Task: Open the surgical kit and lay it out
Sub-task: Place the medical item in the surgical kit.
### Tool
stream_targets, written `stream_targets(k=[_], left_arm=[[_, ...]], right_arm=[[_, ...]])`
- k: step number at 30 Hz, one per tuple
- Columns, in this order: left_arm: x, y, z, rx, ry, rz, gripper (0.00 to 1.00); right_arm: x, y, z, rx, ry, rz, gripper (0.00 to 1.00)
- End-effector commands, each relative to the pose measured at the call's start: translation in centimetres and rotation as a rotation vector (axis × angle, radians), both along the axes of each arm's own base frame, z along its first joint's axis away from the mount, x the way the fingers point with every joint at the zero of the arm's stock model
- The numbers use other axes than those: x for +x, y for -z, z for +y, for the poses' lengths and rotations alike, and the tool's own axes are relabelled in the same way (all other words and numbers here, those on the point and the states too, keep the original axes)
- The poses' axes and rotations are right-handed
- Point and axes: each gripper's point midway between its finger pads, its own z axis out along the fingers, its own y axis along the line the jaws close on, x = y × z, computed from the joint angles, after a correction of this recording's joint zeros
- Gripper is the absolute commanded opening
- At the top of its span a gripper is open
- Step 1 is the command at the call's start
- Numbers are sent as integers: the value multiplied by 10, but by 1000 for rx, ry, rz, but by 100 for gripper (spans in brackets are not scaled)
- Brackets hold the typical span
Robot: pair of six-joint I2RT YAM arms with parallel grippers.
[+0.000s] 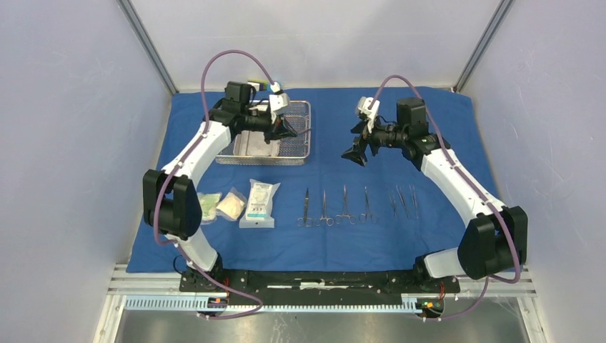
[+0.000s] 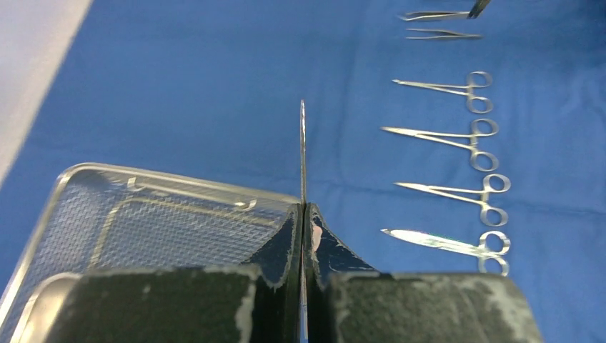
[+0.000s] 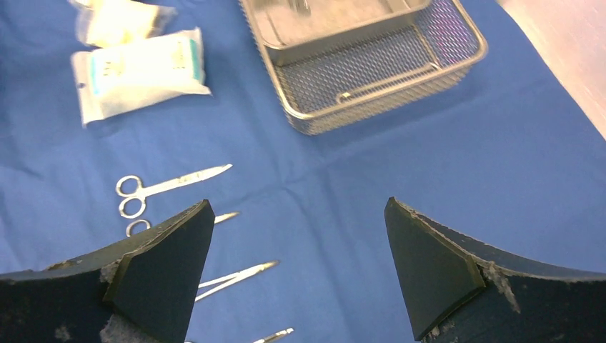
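Observation:
The blue cloth wrap (image 1: 429,229) lies spread over the table. On it at the back left stands the wire-mesh basket (image 1: 304,146) with the smaller steel pan (image 1: 257,146) inside. My left gripper (image 1: 286,128) hovers over the basket's right part, shut on a slim steel instrument (image 2: 302,143) that sticks out edge-on past the fingertips. Several scissor-like instruments (image 1: 336,207) lie in a row on the cloth. Three packets (image 1: 259,204) sit to their left. My right gripper (image 1: 355,153) hangs open above the cloth right of the basket, nothing between its fingers (image 3: 171,264).
Grey walls close in the table on the left, right and back. A metal rail (image 1: 321,289) with both arm bases runs along the near edge. In the right wrist view the basket (image 3: 371,93) and a white packet (image 3: 139,71) lie beyond the jaws.

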Motion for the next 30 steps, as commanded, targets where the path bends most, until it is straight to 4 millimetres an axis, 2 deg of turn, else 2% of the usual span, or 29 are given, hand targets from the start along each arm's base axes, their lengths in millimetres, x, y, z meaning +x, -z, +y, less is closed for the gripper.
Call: stream_targets(k=[1,5,10,17,23,30], left_arm=[[-47,-12,-21,-65,71,131,2],[-74,-7,-35,-55,117,163,2],[-94,0,-46,-37,151,179,2],[-112,3,-61,-24,201,187,2],[-114,4,-66,-21,207,177,2],[-115,10,-70,-2,212,167,2]], right_arm=[[-13,-23,25,76,-140,-28,98],[-24,-16,38,71,-203,11,99],[-35,-6,49,42,-266,14,99],[-44,6,58,35,-308,47,81],[-56,16,64,44,-359,99,63],[-63,19,69,63,-394,129,50]])
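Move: The left hand already grips the medical item; the open right gripper it goes to is about 19 cm to its right and 4 cm nearer the base. The basket's middle lies some 19 cm ahead and 11 cm left of the left hand, the scissors 12 cm back and 5 cm right. From the right hand, the item's free end is about 13 cm left and 5 cm ahead; the middle clamp is some 7 cm back, straight below by about 20 cm. Bring the left gripper back about 11 cm and to the right, clear of the basket, easing off as it nears the right hand and swinging slightly clockwise, the item kept pinched. Meanwhile take the right gripper left and back, sinking a little and turning some 20 degrees counter-clockwise, and half close its fingers around the item's free end. ##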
